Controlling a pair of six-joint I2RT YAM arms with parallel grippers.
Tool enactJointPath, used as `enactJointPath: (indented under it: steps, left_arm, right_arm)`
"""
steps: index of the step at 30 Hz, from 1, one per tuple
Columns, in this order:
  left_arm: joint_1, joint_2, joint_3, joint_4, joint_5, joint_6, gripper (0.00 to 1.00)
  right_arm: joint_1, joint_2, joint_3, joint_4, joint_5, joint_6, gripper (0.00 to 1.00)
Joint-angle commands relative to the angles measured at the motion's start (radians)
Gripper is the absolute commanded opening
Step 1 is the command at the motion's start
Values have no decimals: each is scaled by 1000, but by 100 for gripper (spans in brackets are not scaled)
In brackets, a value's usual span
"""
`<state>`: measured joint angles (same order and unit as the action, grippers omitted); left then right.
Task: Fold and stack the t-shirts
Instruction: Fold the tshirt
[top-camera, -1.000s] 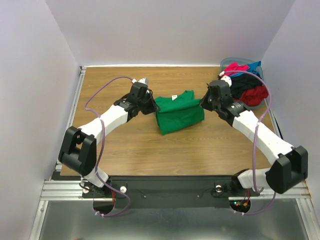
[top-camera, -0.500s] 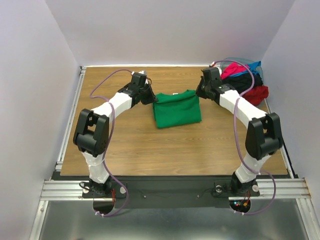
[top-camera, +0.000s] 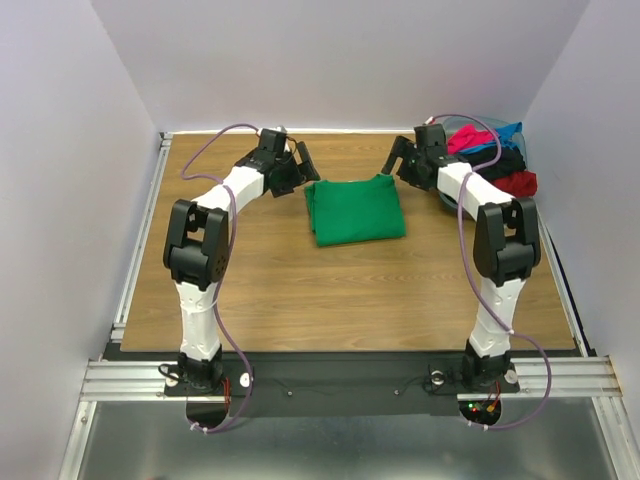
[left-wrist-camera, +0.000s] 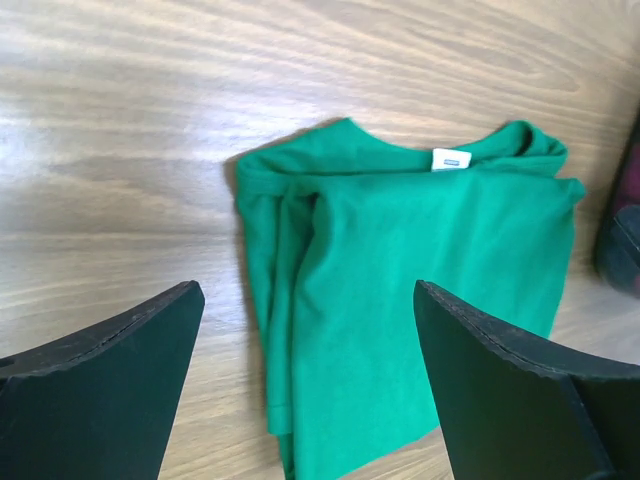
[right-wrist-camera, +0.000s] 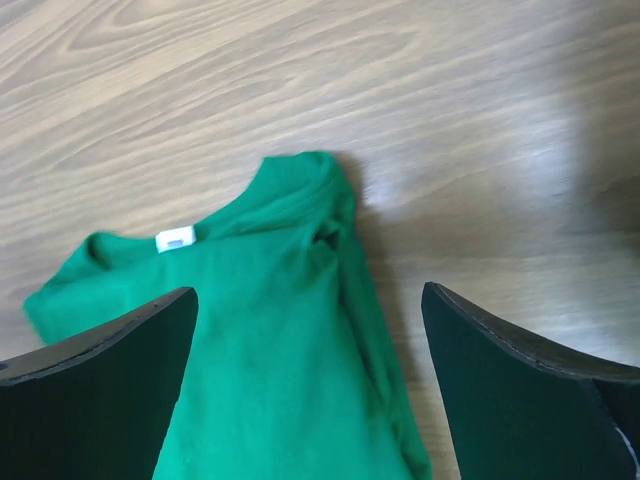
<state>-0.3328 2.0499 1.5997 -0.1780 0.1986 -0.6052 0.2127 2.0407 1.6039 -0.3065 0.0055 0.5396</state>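
A bright green t-shirt (top-camera: 355, 210) lies folded flat on the wooden table, collar toward the back. My left gripper (top-camera: 300, 166) stands open just off its back left corner, holding nothing. My right gripper (top-camera: 399, 160) stands open off its back right corner, also holding nothing. The left wrist view shows the green shirt (left-wrist-camera: 400, 300) with its white neck label (left-wrist-camera: 451, 160) below the spread left gripper (left-wrist-camera: 306, 288). In the right wrist view the same shirt (right-wrist-camera: 270, 350) lies under the open right gripper (right-wrist-camera: 309, 290). Other t-shirts are heaped at the back right: pink-red (top-camera: 470, 138), blue (top-camera: 508, 133), black (top-camera: 500, 160), red (top-camera: 515, 183).
A grey-blue bin (top-camera: 484, 120) holds the heap of shirts in the back right corner, close behind the right arm. White walls enclose the table (top-camera: 300, 290) on three sides. Purple cables loop over both arms.
Both grippers have opened and let go of the green shirt. Both arms have reached toward the back of the table, and the shirt has shifted back and now lies flat.
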Motion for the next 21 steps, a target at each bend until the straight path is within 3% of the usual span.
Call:
enactJointPath:
  steps: [1, 10, 16, 21]
  left_arm:
    - [-38, -114, 3, 11, 9, 44, 99]
    - [-124, -94, -61, 90, 91, 33, 99]
    - [-157, -30, -98, 101, 110, 27, 99]
    - [-143, -16, -187, 121, 85, 27, 98]
  right_arm:
    - [7, -117, -19, 44, -120, -46, 100]
    - [7, -191, -167, 89, -301, -53, 100]
    - [7, -45, -134, 99, -400, -75, 100]
    - [7, 45, -133, 98, -366, -90, 100]
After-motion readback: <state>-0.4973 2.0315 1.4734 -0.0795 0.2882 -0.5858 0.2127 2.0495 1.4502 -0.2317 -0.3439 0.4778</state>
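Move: The folded green t-shirt lies between the two open hands, closer to the bases. Its middle is some 12 cm to the right of the left hand, 10 cm back and 9 cm below it; from the right hand it is about 9 cm left, 11 cm back and 8 cm down. The shirt's far left corner lies roughly under the left hand. The laundry basket's middle stands about 27 cm right of the right hand and 3 cm farther out. Up first, then inward and back, both wide-open hands arc off the shirt's far corners and come down over its body. The left goes about 9 cm right and 7 cm back, swinging clockwise; the right goes some 5 cm left and 5 cm back, turning counter-clockwise and tipping steeper. Each rises 3 to 4 cm before dropping, the right much lower; whether they touch cloth can't be seen. ##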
